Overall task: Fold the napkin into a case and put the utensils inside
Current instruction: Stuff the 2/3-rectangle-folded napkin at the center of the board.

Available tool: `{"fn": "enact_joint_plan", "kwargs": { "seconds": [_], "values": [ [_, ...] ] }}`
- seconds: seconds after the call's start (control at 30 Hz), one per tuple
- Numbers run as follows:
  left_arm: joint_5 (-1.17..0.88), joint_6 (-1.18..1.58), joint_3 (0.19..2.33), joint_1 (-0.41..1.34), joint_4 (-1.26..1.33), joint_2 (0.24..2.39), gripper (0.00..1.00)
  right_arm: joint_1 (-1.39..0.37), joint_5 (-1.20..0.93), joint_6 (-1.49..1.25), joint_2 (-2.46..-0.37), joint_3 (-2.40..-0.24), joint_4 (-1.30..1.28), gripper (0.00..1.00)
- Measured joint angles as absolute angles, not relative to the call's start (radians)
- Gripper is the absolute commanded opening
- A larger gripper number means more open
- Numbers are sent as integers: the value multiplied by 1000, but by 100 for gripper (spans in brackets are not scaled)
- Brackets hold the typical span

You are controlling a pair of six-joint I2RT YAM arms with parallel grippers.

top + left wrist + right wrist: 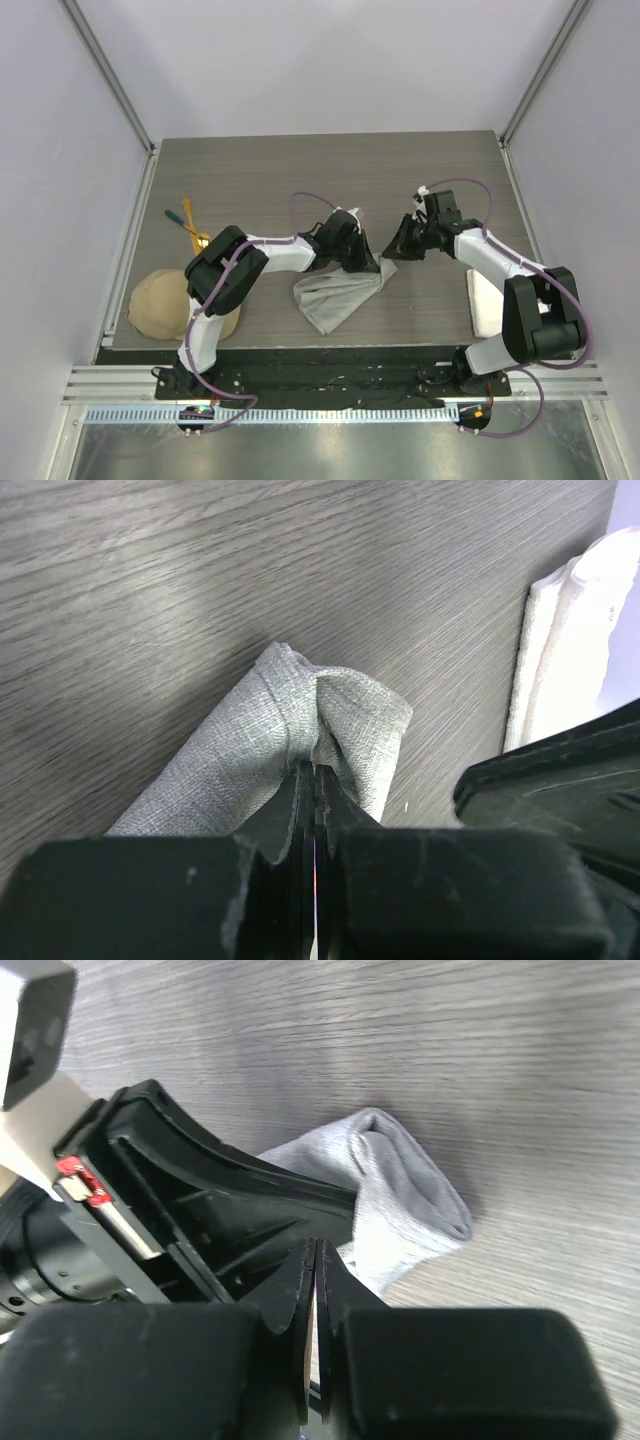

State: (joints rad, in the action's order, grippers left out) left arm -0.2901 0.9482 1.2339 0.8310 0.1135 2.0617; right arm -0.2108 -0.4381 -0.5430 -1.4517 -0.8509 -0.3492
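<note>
The light grey napkin (335, 295) lies bunched and partly folded at the table's middle front. My left gripper (366, 262) is shut on a raised fold at its right corner; the left wrist view shows the cloth (270, 730) pinched between the jaws. My right gripper (396, 250) hovers just right of that corner, shut and empty, with the napkin's corner (410, 1195) just ahead of its tips. The utensils lie at the far left: an orange-yellow handled one (188, 212), a teal handled one (174, 217) and a gold spoon (203, 240).
A thick white towel (485, 300) lies at the front right and also shows in the left wrist view (570, 630). A tan cap (160, 305) sits at the front left corner. Pale walls close in the table on three sides.
</note>
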Motion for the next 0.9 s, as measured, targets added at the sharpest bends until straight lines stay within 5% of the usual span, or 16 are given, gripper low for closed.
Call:
{"fn": "enact_joint_plan", "kwargs": {
  "seconds": [0.9],
  "values": [
    [-288, 908, 1202, 838, 157, 2035, 0, -293, -364, -499, -1720, -942, -344, 4]
  ]
}}
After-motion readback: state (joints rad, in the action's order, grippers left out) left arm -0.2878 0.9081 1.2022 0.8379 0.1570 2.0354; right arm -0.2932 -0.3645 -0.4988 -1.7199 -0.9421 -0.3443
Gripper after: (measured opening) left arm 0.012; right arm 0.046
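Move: The napkin's upturned right-hand end lies under the right hand, about 6 cm below its fingertips and roughly 1 cm to the left, about level fore and aft. The napkin's main body is some 11 cm to the left and 8 cm back, and the left gripper's fingertips sit about 3 cm left, 2 cm back and 5 cm lower. From the left hand, the same end is about 3 cm to the right, 1 cm ahead and 1 cm lower. Onto the napkin's folded end the right hand comes down with nearly shut fingers, first swinging about 2 cm left, then sinking steadily, some 6 cm in all. It tips roughly 10 degrees as it goes, and its fingertips come to bear on the fold beside the left fingers. The left hand, still shut at the napkin, stays within about 1 cm of its place. ##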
